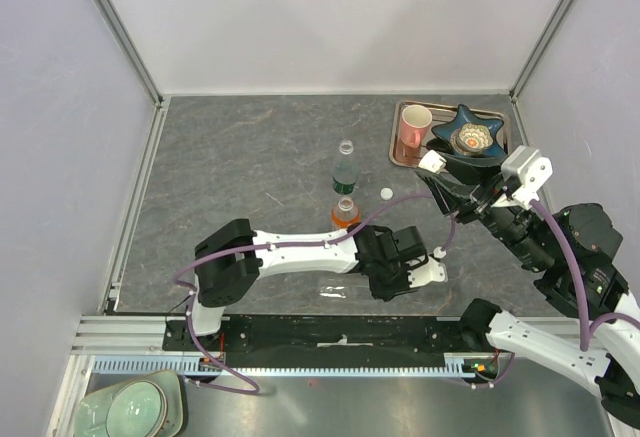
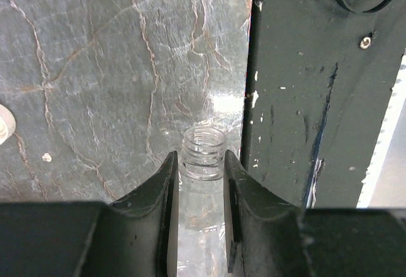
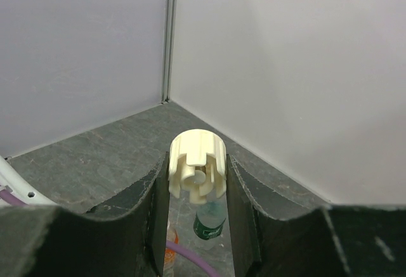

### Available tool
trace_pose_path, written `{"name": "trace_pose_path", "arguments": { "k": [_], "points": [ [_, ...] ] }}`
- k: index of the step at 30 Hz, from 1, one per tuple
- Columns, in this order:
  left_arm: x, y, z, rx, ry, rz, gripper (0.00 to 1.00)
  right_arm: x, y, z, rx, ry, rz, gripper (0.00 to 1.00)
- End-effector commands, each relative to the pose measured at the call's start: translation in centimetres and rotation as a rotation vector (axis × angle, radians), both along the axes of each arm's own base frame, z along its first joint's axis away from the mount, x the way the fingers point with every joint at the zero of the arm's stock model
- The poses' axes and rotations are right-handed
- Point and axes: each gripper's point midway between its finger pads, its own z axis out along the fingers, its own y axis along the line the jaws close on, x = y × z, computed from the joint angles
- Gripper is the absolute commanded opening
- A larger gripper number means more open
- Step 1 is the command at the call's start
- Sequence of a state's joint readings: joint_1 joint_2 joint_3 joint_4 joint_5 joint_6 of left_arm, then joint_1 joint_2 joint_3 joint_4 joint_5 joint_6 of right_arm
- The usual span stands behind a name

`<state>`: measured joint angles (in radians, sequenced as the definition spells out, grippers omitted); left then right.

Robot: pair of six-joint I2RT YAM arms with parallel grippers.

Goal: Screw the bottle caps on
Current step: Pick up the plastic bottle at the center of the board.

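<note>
My left gripper (image 2: 200, 163) is part open at the shoulder of a clear bottle (image 2: 203, 153) whose threaded neck is open and capless; it lies near the table's front edge (image 1: 425, 269). My right gripper (image 3: 197, 175) is shut on a cream-white ribbed bottle cap (image 3: 197, 166), held above the table by the tray (image 1: 432, 163). In a row at mid-table stand a green-label bottle (image 1: 344, 175) and an orange bottle (image 1: 345, 213). Another white cap (image 1: 386, 194) lies on the table right of them.
A metal tray (image 1: 398, 152) at the back right holds a pink mug (image 1: 414, 125) and a blue star-shaped dish (image 1: 470, 135). The black base rail (image 2: 304, 99) runs close beside the clear bottle.
</note>
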<state>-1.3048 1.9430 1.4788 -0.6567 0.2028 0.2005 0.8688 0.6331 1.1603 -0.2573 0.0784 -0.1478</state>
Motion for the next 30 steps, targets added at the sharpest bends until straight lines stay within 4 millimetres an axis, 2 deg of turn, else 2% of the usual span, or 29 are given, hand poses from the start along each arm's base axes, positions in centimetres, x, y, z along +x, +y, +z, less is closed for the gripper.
{"name": "trace_pose_path", "arguments": {
  "k": [1,3,4,6,8,10,12,14,15,16,18,19,24,25,26,30],
  "points": [
    [0.1,-0.2,-0.8,-0.012,-0.023,-0.028,0.33,-0.3,-0.6,0.7,0.031,0.001,-0.011,0.15],
    [0.0,-0.3,-0.7,-0.014,-0.025,-0.032,0.38,-0.2,-0.5,0.6,0.028,0.004,-0.011,0.16],
    [-0.1,-0.4,-0.6,-0.017,-0.026,-0.034,0.45,-0.2,-0.5,0.6,0.028,0.004,-0.011,0.16],
    [-0.2,-0.4,-0.8,-0.017,-0.026,-0.037,0.5,-0.2,-0.5,0.5,0.028,0.006,-0.01,0.16],
    [-0.2,-0.5,-0.6,-0.021,-0.029,-0.039,0.66,-0.2,-0.5,0.4,0.026,0.009,-0.01,0.16],
    [-0.2,-0.5,-0.4,-0.028,-0.034,-0.039,0.69,-0.2,-0.6,0.5,0.025,0.009,-0.013,0.17],
    [-0.1,-0.4,-0.2,-0.031,-0.043,-0.042,0.81,-0.2,-0.5,0.4,0.022,0.012,-0.013,0.17],
    [0.0,-0.3,0.4,-0.04,-0.044,-0.039,0.82,-0.2,-0.6,0.5,0.023,0.013,-0.013,0.18],
    [-0.1,-0.2,0.8,-0.046,-0.046,-0.04,0.87,-0.2,-0.6,0.6,0.021,0.011,-0.014,0.19],
    [-0.2,-0.1,1.8,-0.063,-0.048,-0.045,0.99,-0.2,-0.6,0.4,0.019,0.015,-0.013,0.19],
    [-0.2,0.6,2.5,-0.062,-0.06,-0.047,0.99,-0.3,-0.6,0.5,0.018,0.014,-0.012,0.19],
    [-0.2,0.9,3.8,-0.084,-0.072,-0.045,1.0,-0.2,-0.5,0.4,0.013,0.016,-0.011,0.19],
    [0.6,4.0,4.7,-0.061,-0.157,-0.045,0.99,-0.2,-0.3,0.4,0.008,0.017,-0.005,0.2],
    [0.8,4.8,4.2,-0.044,-0.17,-0.043,0.99,-0.2,-0.3,0.4,0.008,0.016,-0.004,0.2],
    [1.3,5.3,4.9,-0.051,-0.205,-0.037,0.99,-0.2,-0.3,0.4,0.007,0.014,-0.001,0.2],
    [2.1,7.0,4.9,-0.034,-0.251,-0.025,0.99,-0.1,-0.1,0.2,0.003,0.02,0.001,0.2]
  ]
}}
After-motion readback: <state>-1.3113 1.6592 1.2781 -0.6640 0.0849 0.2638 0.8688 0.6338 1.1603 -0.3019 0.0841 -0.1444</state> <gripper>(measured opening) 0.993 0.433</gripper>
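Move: The left fingers hold the clear plastic bottle by its neck; it is low over the table on its side, neck to the right, so its middle lies about 7 cm left of the hand, level fore-and-aft and 2 cm lower. The orange bottle stands some 12 cm ahead and 8 cm left, and a loose cap lies 12 cm ahead, 2 cm right and 5 cm below. From the right hand the clear bottle is about 8 cm back, 15 cm left and 43 cm down. The left fingers let go of the clear bottle's neck, opening from a narrow grip to fully wide while the hand settles barely a centimetre. Then the hand backs away from the neck to its left and up, about 5 cm each way, over the bottle's body, with the fingertips swinging some 10 degrees forward. ##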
